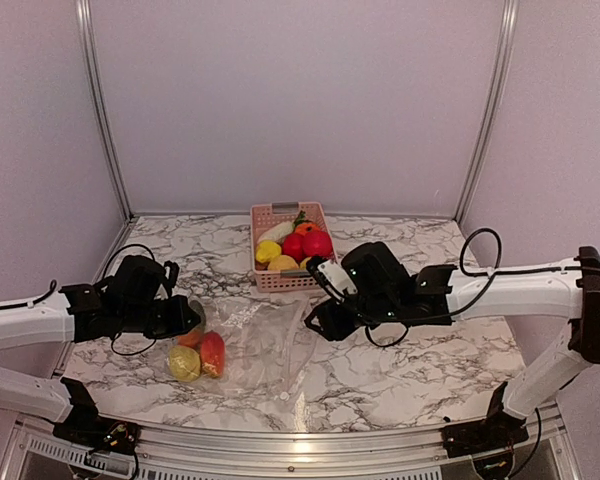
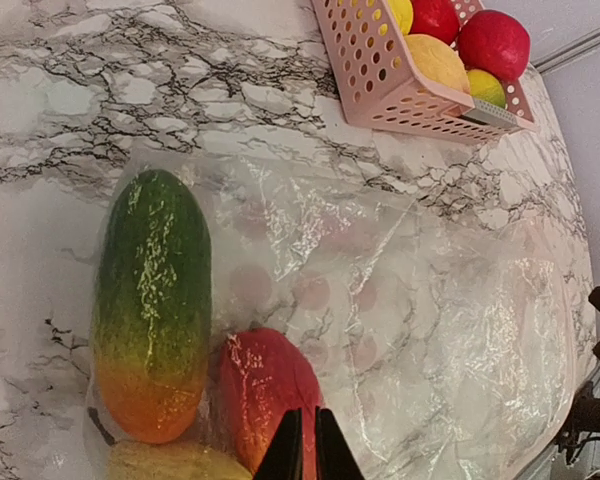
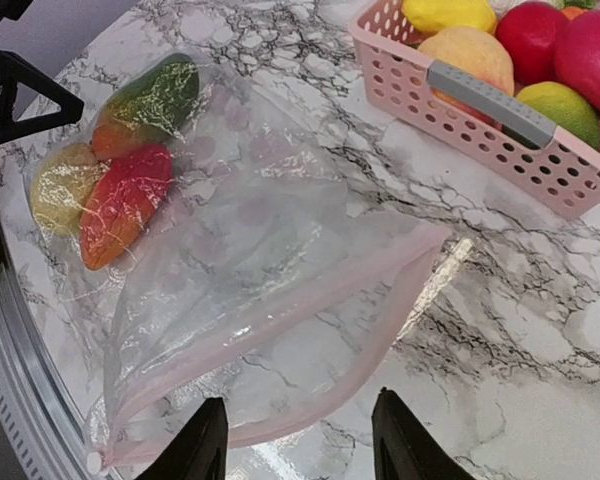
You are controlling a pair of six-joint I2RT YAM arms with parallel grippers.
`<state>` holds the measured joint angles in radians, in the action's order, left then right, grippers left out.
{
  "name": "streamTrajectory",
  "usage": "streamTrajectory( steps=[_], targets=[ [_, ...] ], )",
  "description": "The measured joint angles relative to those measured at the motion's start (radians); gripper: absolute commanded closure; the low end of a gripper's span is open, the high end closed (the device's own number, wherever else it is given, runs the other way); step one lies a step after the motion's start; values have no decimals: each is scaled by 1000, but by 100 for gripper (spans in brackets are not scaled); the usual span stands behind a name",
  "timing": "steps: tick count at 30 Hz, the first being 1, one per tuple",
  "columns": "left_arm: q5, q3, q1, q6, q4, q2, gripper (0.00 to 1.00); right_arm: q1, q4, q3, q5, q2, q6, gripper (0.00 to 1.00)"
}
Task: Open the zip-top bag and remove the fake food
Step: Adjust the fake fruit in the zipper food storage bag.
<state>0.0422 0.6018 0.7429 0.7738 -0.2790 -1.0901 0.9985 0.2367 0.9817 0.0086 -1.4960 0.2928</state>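
Observation:
The zip-top bag (image 1: 270,345) lies flat on the marble table between my arms. Its pink zip strip (image 3: 280,260) is parted, so the mouth gapes toward my right gripper (image 3: 300,450). That gripper is open, one finger on each side of the mouth's lower edge, holding nothing. At the bag's far end lie three pieces of fake food: a green-to-orange one (image 2: 155,300), a red one (image 2: 260,390) and a yellow one (image 2: 170,462). My left gripper (image 2: 302,445) is shut some way above the fake food; whether it pinches the film does not show.
A pink slotted basket (image 1: 285,282) at the back centre holds several more plastic fruits (image 1: 305,243), red, yellow and orange. It stands close to my right arm. Black cables loop beside both arms. A metal rail (image 1: 300,440) runs along the table's near edge.

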Motion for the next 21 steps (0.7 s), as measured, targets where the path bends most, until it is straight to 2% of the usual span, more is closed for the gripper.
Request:
streamTrajectory(
  steps=[8, 21],
  targets=[
    [-21, -63, 0, 29, -28, 31, 94, 20, -145, -40, -105, -49, 42, 55],
    [-34, -68, 0, 32, -11, -66, 94, 20, -282, -98, -183, -112, 93, 60]
  ],
)
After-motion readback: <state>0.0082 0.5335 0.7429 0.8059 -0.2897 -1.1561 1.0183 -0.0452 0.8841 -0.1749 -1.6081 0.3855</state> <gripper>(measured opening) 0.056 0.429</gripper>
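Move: The red fruit in the bag lies about 3 cm right of the left gripper and 1 cm back, some 8 cm below. At that same depth the green mango is roughly 6 cm ahead and 1 cm left, the yellow fruit 3 cm back and 3 cm left. For the right gripper, the bag's mouth is about 6 cm left, 3 cm ahead and 12 cm down, the red fruit 24 cm left and level, the basket 24 cm ahead and 6 cm left. Lower the closed left gripper about 5 cm towards the bagged fruit, easing back a couple of centimetres early on and tipping its fingers down some 10 degrees. Meanwhile bring the right gripper, fingers still half open, roughly 4 cm left and 3 cm down towards the bag's mouth, drifting back slightly and tilting its left side up. ##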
